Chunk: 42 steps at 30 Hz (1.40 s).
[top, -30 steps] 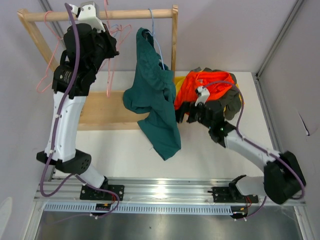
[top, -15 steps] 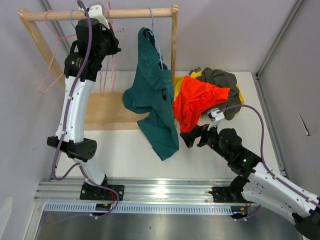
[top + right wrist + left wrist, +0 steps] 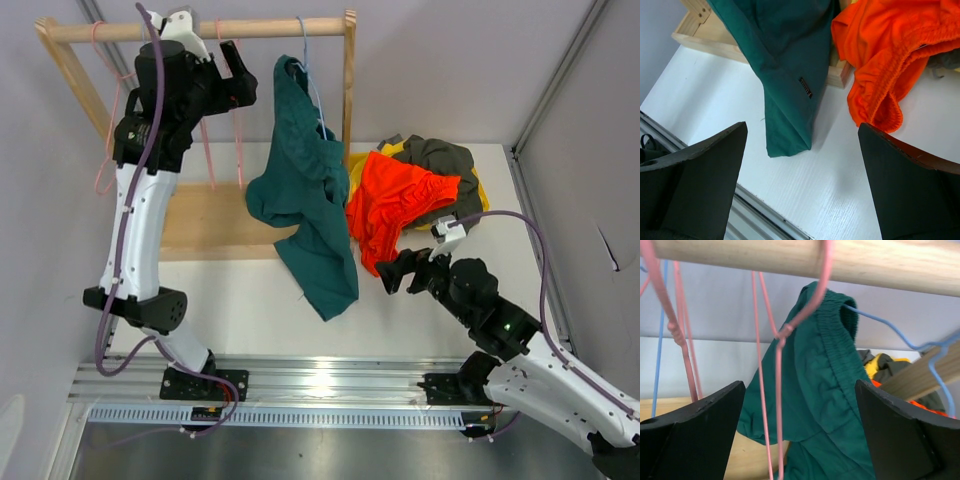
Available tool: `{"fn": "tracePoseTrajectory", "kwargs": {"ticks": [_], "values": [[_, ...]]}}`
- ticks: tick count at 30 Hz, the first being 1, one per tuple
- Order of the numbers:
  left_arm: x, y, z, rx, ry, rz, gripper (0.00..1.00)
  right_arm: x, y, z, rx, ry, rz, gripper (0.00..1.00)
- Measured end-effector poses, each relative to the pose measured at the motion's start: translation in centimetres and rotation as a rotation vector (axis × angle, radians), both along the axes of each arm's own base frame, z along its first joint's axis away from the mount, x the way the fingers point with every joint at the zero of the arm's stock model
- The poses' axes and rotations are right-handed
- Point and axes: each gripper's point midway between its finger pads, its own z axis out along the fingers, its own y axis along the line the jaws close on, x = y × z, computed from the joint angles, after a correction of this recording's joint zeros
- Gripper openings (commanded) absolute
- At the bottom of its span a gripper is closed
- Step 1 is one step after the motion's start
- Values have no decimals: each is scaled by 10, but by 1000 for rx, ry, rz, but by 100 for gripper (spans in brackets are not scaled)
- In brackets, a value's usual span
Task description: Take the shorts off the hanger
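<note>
The dark teal shorts (image 3: pixel 300 200) hang from a blue hanger (image 3: pixel 312 85) on the wooden rail (image 3: pixel 270 28), their leg reaching down to the table. In the left wrist view the teal shorts (image 3: pixel 825 390) fill the space beyond my open left gripper (image 3: pixel 800 440), and a pink hanger (image 3: pixel 780 390) dangles between its fingers without being gripped. That left gripper (image 3: pixel 232 78) sits just under the rail, left of the shorts. Orange shorts (image 3: pixel 400 200), dark olive shorts (image 3: pixel 440 160) and a yellow pair (image 3: pixel 360 160) lie piled on the table. My right gripper (image 3: pixel 397 270) is open and empty, low over the table beside the orange shorts (image 3: pixel 890 60).
The rack has a wooden base board (image 3: pixel 200 225) and a right upright post (image 3: pixel 349 80). More empty pink hangers (image 3: pixel 110 130) hang at the rail's left end. A metal mounting rail (image 3: pixel 320 380) runs along the near table edge. Walls close in on the left and right.
My left gripper has opened and let go of the pink hanger, which now hangs on the rail. The right arm drew back from the pile towards the near side.
</note>
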Motion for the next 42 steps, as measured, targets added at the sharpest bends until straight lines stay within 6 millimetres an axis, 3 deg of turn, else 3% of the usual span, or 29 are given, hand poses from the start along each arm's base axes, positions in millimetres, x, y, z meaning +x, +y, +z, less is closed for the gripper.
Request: {"fn": "tracePoseTrajectory", "kwargs": {"ticks": [4, 8, 15, 20, 28, 31, 32, 35, 42], "values": [[-26, -10, 24, -34, -51, -64, 99, 3, -5, 9, -2, -16, -27, 99], [-56, -39, 45, -67, -94, -177, 99, 1, -10, 10, -4, -15, -39, 99], [-75, -91, 46, -106, -90, -328, 97, -7, -23, 13, 10, -19, -59, 99], [-67, -120, 35, -126, -66, -387, 96, -12, -29, 21, 42, -34, -68, 99], [-30, -155, -8, -121, 18, -404, 88, -18, -31, 18, 51, -10, -64, 99], [-19, -165, -25, -119, 51, -402, 71, -20, -32, 18, 58, -9, -65, 99], [-16, -167, -29, -120, 61, -399, 50, -21, -33, 18, 61, -8, -66, 99], [-10, -173, -38, -130, 81, -393, 4, -22, -34, 17, 61, -1, -67, 100], [-11, -175, -41, -133, 92, -362, 0, -23, -34, 15, 54, 7, -61, 99]]}}
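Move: The blue hanger that still carries the teal shorts is about 15 cm to the left hand's right, level in depth and some 4 cm below it. The shorts hang beneath, their middle roughly 14 cm right, 3 cm back and 22 cm down from that hand. An emptied pink hanger is about 2 cm ahead of the open fingers, and the rack's right post about 22 cm to their right. From the right hand the blue hanger lies some 22 cm ahead, 15 cm left and 20 cm up. The left fingers close on the blue hanger's wire and pinch it, wide open until they get there. The hand first backs off the pink hanger by about 7 cm, rising a little and swinging right, then goes on right while coming forward and down to the wire, some 17 cm rightward in all, turning about 20 degrees clockwise. The empty right hand eases a few centimetres right and back, still open. ##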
